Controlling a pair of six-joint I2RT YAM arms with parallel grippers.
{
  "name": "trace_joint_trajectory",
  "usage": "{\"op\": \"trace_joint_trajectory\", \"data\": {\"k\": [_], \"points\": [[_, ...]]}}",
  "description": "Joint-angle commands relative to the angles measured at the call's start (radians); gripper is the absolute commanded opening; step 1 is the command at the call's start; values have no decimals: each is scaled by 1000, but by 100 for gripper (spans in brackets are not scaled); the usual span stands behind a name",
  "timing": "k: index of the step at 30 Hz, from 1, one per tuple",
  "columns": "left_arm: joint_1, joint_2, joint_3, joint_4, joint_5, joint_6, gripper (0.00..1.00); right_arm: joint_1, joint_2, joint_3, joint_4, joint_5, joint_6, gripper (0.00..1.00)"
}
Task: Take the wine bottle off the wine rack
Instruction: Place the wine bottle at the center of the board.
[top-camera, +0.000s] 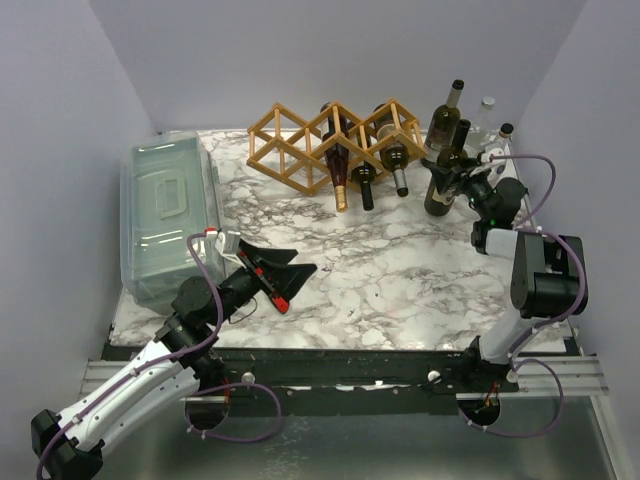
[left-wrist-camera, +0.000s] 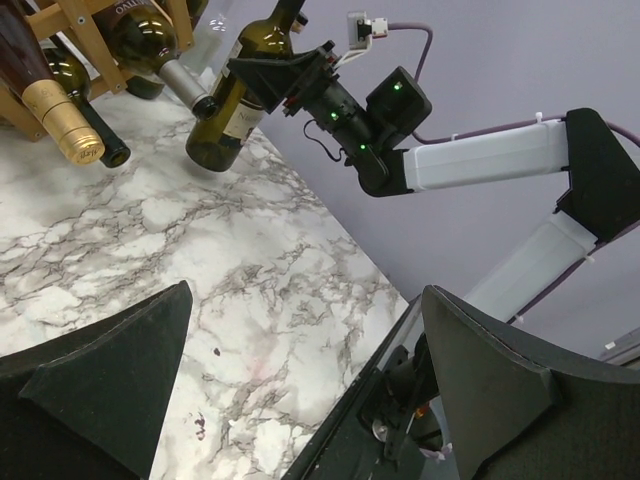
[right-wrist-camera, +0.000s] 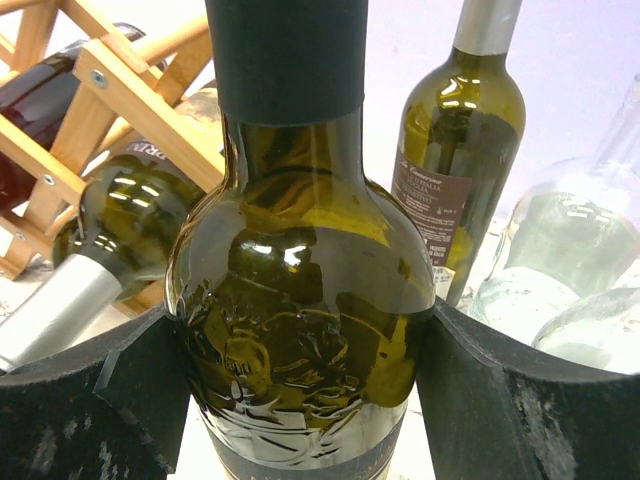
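The tan lattice wine rack (top-camera: 300, 140) (left-wrist-camera: 80, 30) (right-wrist-camera: 110, 90) stands at the back of the marble table, with three bottles lying in its right cells, necks pointing toward me (top-camera: 362, 180). Just right of it an olive-green wine bottle (top-camera: 437, 197) (left-wrist-camera: 235, 110) (right-wrist-camera: 300, 290) stands upright outside the rack. My right gripper (top-camera: 455, 172) (right-wrist-camera: 300, 330) is shut on its shoulder, one pad on each side. Whether its base touches the marble I cannot tell. My left gripper (top-camera: 300, 287) (left-wrist-camera: 305, 300) is held high over the table at front left, open and holding nothing.
A clear lidded plastic bin (top-camera: 170, 215) fills the left side. Behind the held bottle stand another green bottle (top-camera: 445, 120) (right-wrist-camera: 460, 150) and clear glass bottles (top-camera: 487, 115) (right-wrist-camera: 560, 260). Purple walls close in on three sides.
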Motion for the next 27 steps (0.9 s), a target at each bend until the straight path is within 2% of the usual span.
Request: {"op": "trace_joint_trajectory", "data": {"k": [1,10,20,27], "points": [[5,-1,-16,23,-29,-5,99,12,32,50,214,65,-11,0],[5,1,-20,24,-44,-5,99,29,133,70,341,136,-24,0],[5,16,-6,27,-81,6,98,33,210,142,352,166,-62,1],[5,38,6,27,-74,15,99,33,250,167,365,168,-58,5]]}}
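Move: The wine bottle is in my right hand, bound for the free spot in front of the standing green bottle, about 5 cm ahead, 1 cm to the right and 19 cm below. That standing bottle is some 13 cm straight ahead, the clear bottle 8 cm ahead and 8 right, the silver-necked bottle in the rack about 6 ahead and 15 left. From my left hand, the spot lies roughly 35 cm ahead and 43 right. With my right hand I keep my grip on the upright wine bottle and carry it about 5 cm forward, towards the standing green bottle. I sink some 2 cm over the first half, then level off, drifting slightly right while my wrist turns about 5 degrees clockwise and tips up about as much. ##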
